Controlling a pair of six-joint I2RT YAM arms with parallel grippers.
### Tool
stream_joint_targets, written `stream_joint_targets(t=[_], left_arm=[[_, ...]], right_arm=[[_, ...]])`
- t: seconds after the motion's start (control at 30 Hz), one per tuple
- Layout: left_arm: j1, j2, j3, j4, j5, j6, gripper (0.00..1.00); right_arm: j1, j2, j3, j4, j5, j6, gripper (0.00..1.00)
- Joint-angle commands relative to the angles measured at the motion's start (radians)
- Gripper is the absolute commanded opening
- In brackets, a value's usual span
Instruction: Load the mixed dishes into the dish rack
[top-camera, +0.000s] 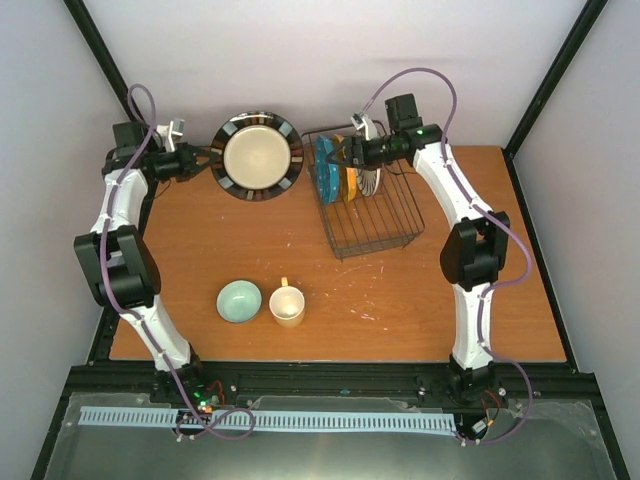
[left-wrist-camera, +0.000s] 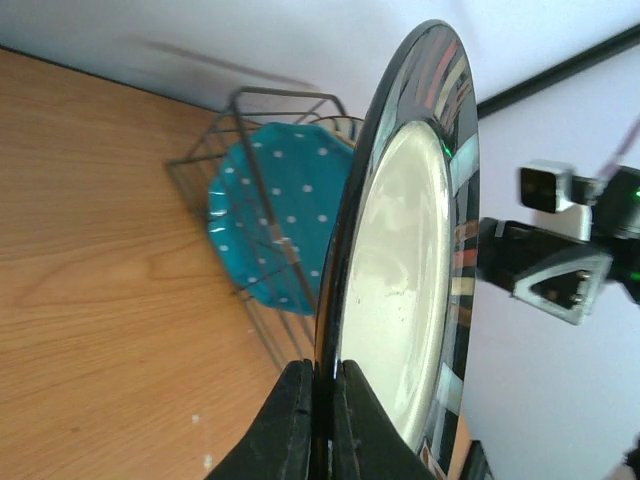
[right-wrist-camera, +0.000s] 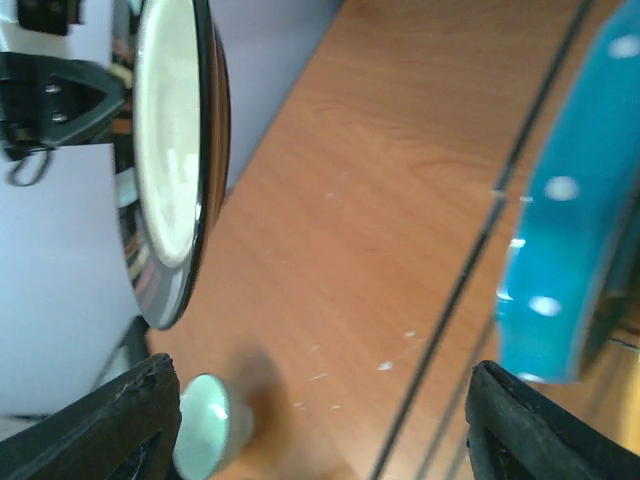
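My left gripper (top-camera: 207, 160) (left-wrist-camera: 322, 385) is shut on the rim of the cream plate with a dark rim (top-camera: 257, 155) (left-wrist-camera: 400, 250) (right-wrist-camera: 170, 150), which hangs at the back of the table, left of the dish rack (top-camera: 385, 225) (left-wrist-camera: 250, 110). The teal dotted plate (top-camera: 325, 170) (left-wrist-camera: 270, 220) (right-wrist-camera: 570, 250), a yellow-orange plate (top-camera: 348, 180) and a striped white plate (top-camera: 369, 180) stand on edge in the rack. My right gripper (top-camera: 340, 152) (right-wrist-camera: 325, 425) is open and empty above the rack's left end. The mint bowl (top-camera: 240, 301) (right-wrist-camera: 205, 425) and the cream mug (top-camera: 287, 305) sit near the table's front.
The wooden table (top-camera: 400, 300) ends at the white back wall just behind the rack and the held plate. Dark frame posts stand at the back corners. The rack's right end holds no dishes.
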Motion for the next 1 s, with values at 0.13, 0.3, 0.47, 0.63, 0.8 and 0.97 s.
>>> stream_joint_targets(t=[0.13, 0.3, 0.47, 0.63, 0.8, 0.97], left_arm=[[-0.021, -0.089, -0.004, 0.206, 0.236, -0.204, 0.00], [-0.042, -0.101, -0.044, 0.247, 0.250, -0.227, 0.01], [-0.082, -0.101, -0.041, 0.273, 0.247, -0.248, 0.01], [-0.126, -0.094, -0.037, 0.310, 0.235, -0.278, 0.01], [-0.187, -0.071, -0.016, 0.337, 0.228, -0.301, 0.01], [-0.242, -0.048, 0.001, 0.368, 0.222, -0.321, 0.01]], right_arm=[[0.005, 0.038, 0.018, 0.173, -0.341, 0.192, 0.79], [0.024, 0.058, 0.020, 0.235, -0.377, 0.251, 0.79], [0.058, 0.073, 0.020, 0.235, -0.375, 0.255, 0.79], [0.099, 0.127, 0.142, 0.248, -0.380, 0.290, 0.78], [0.140, 0.167, 0.191, 0.318, -0.412, 0.362, 0.66], [0.166, 0.154, 0.188, 0.360, -0.418, 0.388, 0.03]])
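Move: In the left fingers, already held by its left rim, is the black-rimmed plate; its middle lies about 10 cm to the right of the left hand, 3 cm ahead and 3 cm lower. From the open right hand that middle is some 19 cm left, 2 cm ahead and 3 cm down. Below the right hand the blue plate stands in the rack, 5 cm ahead, 1 cm left and 14 cm down, the yellow plate 5 cm right of the blue one. Bringing the plate across for a hand-over, the left hand keeps its pinch and goes about 8 cm right and a little up. The right hand comes to meet it, 8 cm left, rising 5 cm and easing back slightly, its left-pointing fingers tilting up some 20 degrees and staying open around the right rim until they close and pinch it at the end. ##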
